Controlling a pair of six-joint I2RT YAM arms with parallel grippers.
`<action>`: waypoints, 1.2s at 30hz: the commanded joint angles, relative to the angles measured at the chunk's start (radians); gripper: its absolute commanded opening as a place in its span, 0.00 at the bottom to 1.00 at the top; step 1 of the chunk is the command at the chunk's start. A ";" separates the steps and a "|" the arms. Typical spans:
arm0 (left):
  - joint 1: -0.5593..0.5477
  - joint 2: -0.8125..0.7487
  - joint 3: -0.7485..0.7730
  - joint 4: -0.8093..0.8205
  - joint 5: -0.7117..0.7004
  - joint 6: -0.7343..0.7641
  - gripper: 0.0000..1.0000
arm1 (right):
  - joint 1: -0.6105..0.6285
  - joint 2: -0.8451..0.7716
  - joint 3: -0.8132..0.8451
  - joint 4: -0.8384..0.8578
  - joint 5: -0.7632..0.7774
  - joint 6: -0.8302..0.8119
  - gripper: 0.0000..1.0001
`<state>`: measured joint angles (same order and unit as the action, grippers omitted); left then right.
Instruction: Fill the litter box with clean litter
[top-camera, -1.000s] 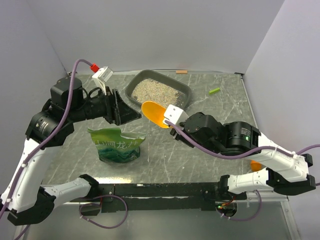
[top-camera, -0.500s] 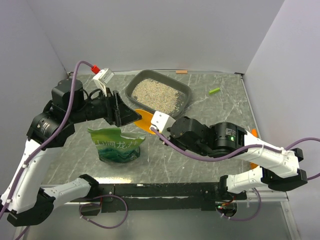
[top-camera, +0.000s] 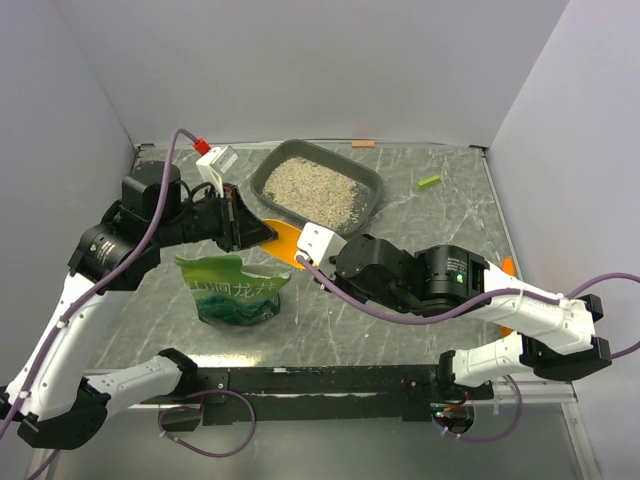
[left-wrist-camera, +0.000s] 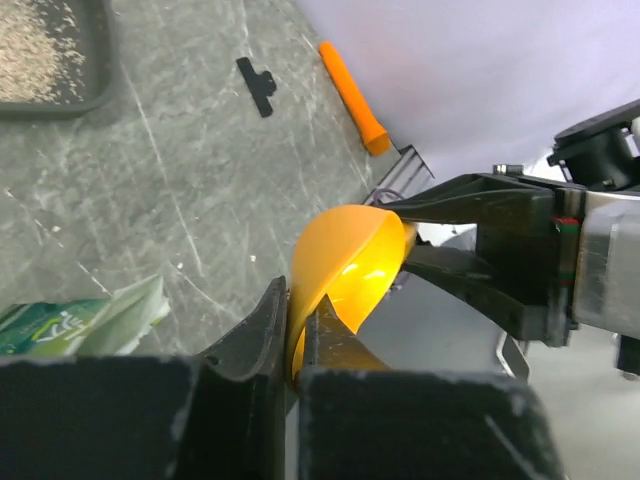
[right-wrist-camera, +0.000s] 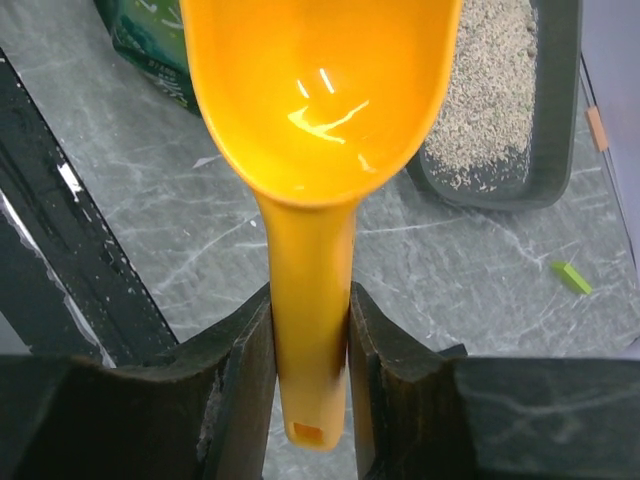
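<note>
The litter box (top-camera: 372, 180) sits at the back centre, a dark-grey tray holding clean litter (top-camera: 312, 187). An empty orange scoop (top-camera: 283, 240) hangs between both arms, just in front of the tray. My right gripper (right-wrist-camera: 310, 320) is shut on the scoop's handle (right-wrist-camera: 308, 300), with the bowl (right-wrist-camera: 320, 90) pointing away. My left gripper (left-wrist-camera: 293, 320) is shut on the thin rim of the scoop (left-wrist-camera: 350, 255). In the top view the left gripper (top-camera: 262, 232) meets the scoop from the left and the right gripper (top-camera: 318, 250) from the right. The right wrist view shows the litter box (right-wrist-camera: 555, 100) at upper right.
A green glossy bag (top-camera: 235, 290) stands open-topped just in front of the left gripper. A small green piece (top-camera: 429, 182) lies right of the tray. An orange stick (left-wrist-camera: 352, 95) and a black clip (left-wrist-camera: 260, 85) lie on the marble table. Walls close in on three sides.
The right arm carried the scoop left and lower, toward the left gripper. The left gripper, open before, has shut on the scoop's rim.
</note>
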<state>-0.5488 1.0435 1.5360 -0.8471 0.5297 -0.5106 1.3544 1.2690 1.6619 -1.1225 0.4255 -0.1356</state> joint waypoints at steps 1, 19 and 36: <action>-0.003 -0.026 0.009 0.033 -0.080 0.004 0.01 | 0.011 -0.046 -0.005 0.079 0.016 0.004 0.56; -0.003 -0.235 -0.089 0.112 -0.510 0.142 0.01 | -0.503 -0.019 0.037 0.518 -0.631 0.278 0.81; 0.235 -0.151 -0.407 0.601 0.191 0.109 0.01 | -0.882 -0.160 -0.555 1.321 -1.160 0.655 0.81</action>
<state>-0.4210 0.9028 1.1851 -0.4416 0.4786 -0.3759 0.5247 1.2110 1.1728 -0.0574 -0.6277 0.4484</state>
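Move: The yellow scoop is already shared: my left fingers are shut on its bowl tip and my right ones hold the handle, so the handle lies some 12 cm right, 3 cm back and 7 cm below my left hand. The litter bag stands about 13 cm left of my left hand and 5 cm ahead, 32 cm below. The litter box is roughly 35 cm ahead of that hand, 9 cm right and 38 cm down. I open my right fingers wide and let go of the handle, then lift that hand about 9 cm and send it forward, sinking most of the way again, some 13 cm farther out at the end; its fingers swing up to nearly level, pointing mostly left. My left hand keeps its pinch on the bowl, swings about 8 cm left and comes back, easing forward and slightly down. ##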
